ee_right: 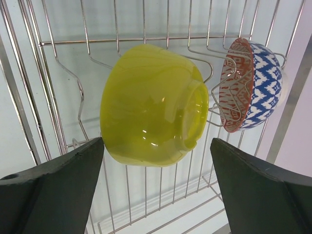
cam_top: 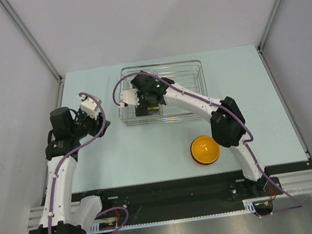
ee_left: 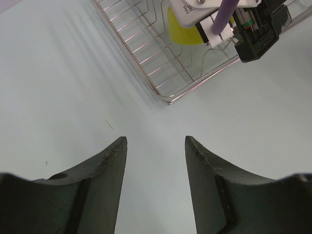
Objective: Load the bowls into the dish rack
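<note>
The silver wire dish rack [cam_top: 187,72] stands at the back middle of the table. A lime-yellow bowl [ee_right: 151,105] rests on its side between the rack's wires [ee_right: 146,39]. Beside it a red and blue zigzag bowl [ee_right: 251,85] stands on edge in a divider. My right gripper [ee_right: 157,141] hangs open over the lime bowl, with a finger wide of it on either side. An orange bowl [cam_top: 205,149] sits upright on the table near the right arm. My left gripper [ee_left: 156,139] is open and empty above bare table, left of the rack [ee_left: 161,73].
The right arm [cam_top: 201,105] stretches across the rack's front edge. The rack's near corner [ee_left: 168,100] lies just ahead of the left gripper. White walls close in the table on the left, the right and the back.
</note>
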Motion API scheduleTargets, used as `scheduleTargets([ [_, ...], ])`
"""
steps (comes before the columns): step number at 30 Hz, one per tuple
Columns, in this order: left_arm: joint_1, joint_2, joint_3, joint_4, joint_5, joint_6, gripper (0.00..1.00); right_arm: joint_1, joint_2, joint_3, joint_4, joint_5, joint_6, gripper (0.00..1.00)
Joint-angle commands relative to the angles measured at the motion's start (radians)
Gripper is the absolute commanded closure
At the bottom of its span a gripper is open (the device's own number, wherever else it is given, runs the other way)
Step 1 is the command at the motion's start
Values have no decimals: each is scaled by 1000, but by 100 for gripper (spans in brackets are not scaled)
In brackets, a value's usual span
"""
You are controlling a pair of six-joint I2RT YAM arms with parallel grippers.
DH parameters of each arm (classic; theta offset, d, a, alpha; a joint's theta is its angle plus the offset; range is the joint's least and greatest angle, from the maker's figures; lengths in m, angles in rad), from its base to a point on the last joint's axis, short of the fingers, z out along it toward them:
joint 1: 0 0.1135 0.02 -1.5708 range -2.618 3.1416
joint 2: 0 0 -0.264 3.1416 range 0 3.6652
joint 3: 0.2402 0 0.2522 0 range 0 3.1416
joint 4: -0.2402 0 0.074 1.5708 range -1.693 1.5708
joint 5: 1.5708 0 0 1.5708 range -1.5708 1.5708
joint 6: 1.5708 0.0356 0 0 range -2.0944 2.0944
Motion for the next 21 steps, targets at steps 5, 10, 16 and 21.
scheduleTargets([
  [5,11,-18,21,1,38,29,42,-28,-153,44,-20,-8,39,3],
  [10,11,-14,51,-14,86,46,28,-91,-269,6,-42,-82,151,2],
  [16,1,31,125,-68,194,80,0,-251,-508,-181,-47,-329,366,1],
  [21,-168,99,164,-112,126,127,0,-387,-728,-579,1,-377,452,1],
])
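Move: Behind and to the right of the empty right hand stands the orange bowl, about 14 cm back, 20 cm right and 9 cm below. The green bowl just set in the rack is roughly 5 cm ahead of that hand, 2 cm right and 5 cm lower; the blue patterned bowl lies about 15 cm ahead, 3 cm right and 6 cm lower. From the left hand the orange bowl is some 32 cm right, 1 cm back and 18 cm down. Rising out of the rack with fingers already wide open, the right hand clears the green bowl, first nearly straight up, then swinging right over the rack: about 15 cm up, 15 cm right and slightly back. Its left side rolls up some 30 degrees as it turns clockwise. The left hand, left of the rack, opens fully and drifts a little up and right. ##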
